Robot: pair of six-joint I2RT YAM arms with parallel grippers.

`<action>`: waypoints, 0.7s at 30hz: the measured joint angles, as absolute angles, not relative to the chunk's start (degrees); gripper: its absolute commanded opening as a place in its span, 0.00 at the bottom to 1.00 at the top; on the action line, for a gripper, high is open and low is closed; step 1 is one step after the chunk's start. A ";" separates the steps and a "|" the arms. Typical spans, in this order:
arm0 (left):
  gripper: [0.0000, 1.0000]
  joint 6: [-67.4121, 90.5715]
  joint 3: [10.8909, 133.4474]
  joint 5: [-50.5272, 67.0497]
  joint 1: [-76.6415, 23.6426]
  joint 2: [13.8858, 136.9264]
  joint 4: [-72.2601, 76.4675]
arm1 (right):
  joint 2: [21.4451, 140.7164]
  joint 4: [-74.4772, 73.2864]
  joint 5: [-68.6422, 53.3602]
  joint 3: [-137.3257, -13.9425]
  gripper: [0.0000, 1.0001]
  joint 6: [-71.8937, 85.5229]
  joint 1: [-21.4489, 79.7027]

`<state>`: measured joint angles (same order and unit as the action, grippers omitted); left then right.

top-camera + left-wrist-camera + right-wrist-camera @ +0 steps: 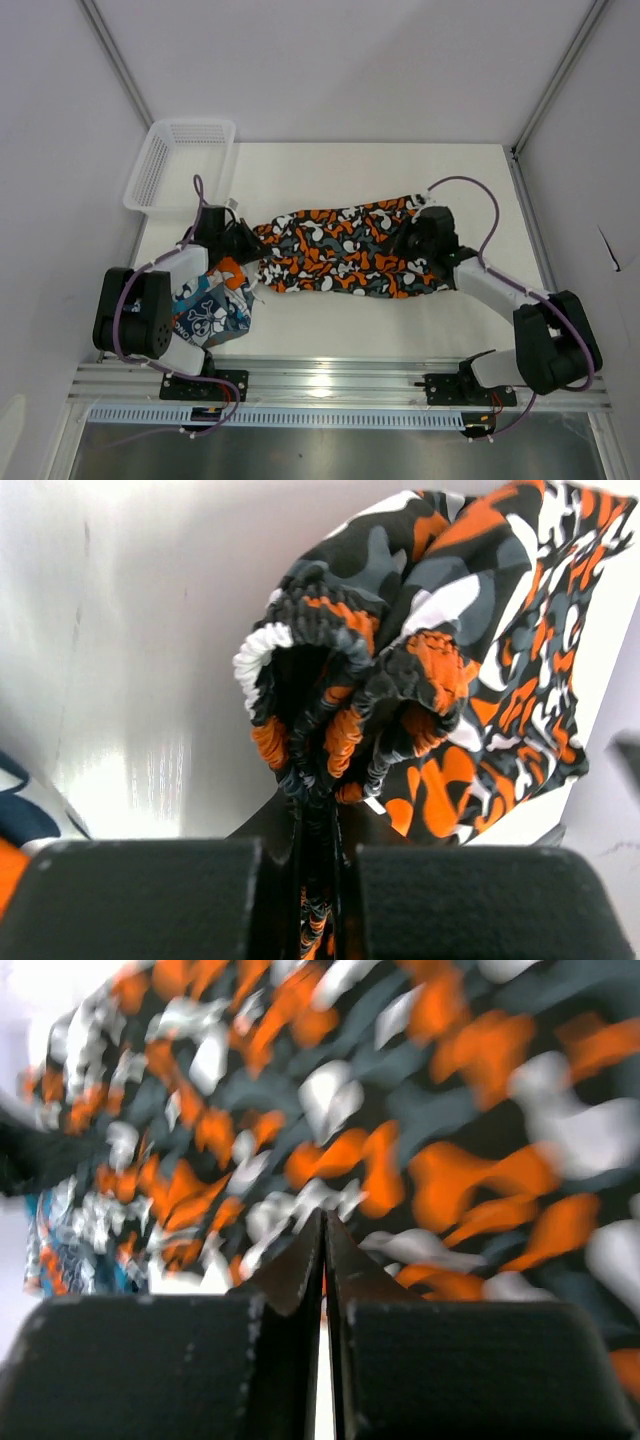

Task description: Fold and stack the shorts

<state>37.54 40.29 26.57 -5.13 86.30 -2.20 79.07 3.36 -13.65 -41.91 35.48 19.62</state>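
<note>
The camouflage shorts (345, 255) lie stretched across the middle of the table. At their left end my left gripper (252, 245) is shut on the bunched elastic waistband (330, 680), and cloth runs down between its closed fingers (318, 810). My right gripper (408, 240) is at the shorts' right end. In the right wrist view it (324, 1225) is shut with its tips against the blurred camouflage cloth (400, 1110); whether any cloth is pinched does not show. The teal patchwork skull shorts (212, 310) lie crumpled at the near left, partly under the left arm.
A white mesh basket (180, 165) stands at the far left corner of the table (400, 170). Metal frame posts rise at the back corners. The aluminium rail (340, 380) that carries both arm bases runs along the near edge.
</note>
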 measured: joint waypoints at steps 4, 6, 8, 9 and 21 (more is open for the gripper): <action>0.00 37.56 43.03 25.02 -5.13 85.10 -5.65 | 76.20 10.48 -7.16 -37.19 0.00 39.46 30.98; 0.00 37.54 43.72 24.49 -5.13 84.95 -7.42 | 76.69 13.28 -3.38 -36.05 0.00 41.10 34.74; 0.00 37.54 44.34 23.99 -5.13 84.71 -9.74 | 78.56 15.42 1.76 -35.68 0.00 42.54 38.35; 0.00 37.54 44.77 23.77 -5.13 84.62 -10.90 | 80.14 16.71 4.05 -35.73 0.00 43.05 39.77; 0.00 35.94 57.54 21.08 -5.13 84.95 -26.81 | 100.64 13.45 23.57 -45.43 0.00 48.93 52.62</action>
<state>35.94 57.54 21.08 -5.13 84.95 -26.81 100.64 13.45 23.57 -45.43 48.93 52.62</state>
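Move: The camouflage shorts lie spread with their middle roughly level with the raised, closed right gripper, about 9 cm to its left and 9 cm below. The left gripper already pinches their left end; from it the middle is about 17 cm to the right, 2 cm farther out and 4 cm lower. Counted from the left gripper, the blue shorts lie some 10 cm back and 11 cm left, the white basket 21 cm ahead and 17 cm left. The camouflage shorts stay pinched at their left end as the left gripper lifts that end about 5 cm with a slight roll. Meanwhile the right gripper, kept shut, sweeps some 12 cm left and a little back above the cloth, then sinks about 9 cm to bring its closed tips down onto the near middle part. ##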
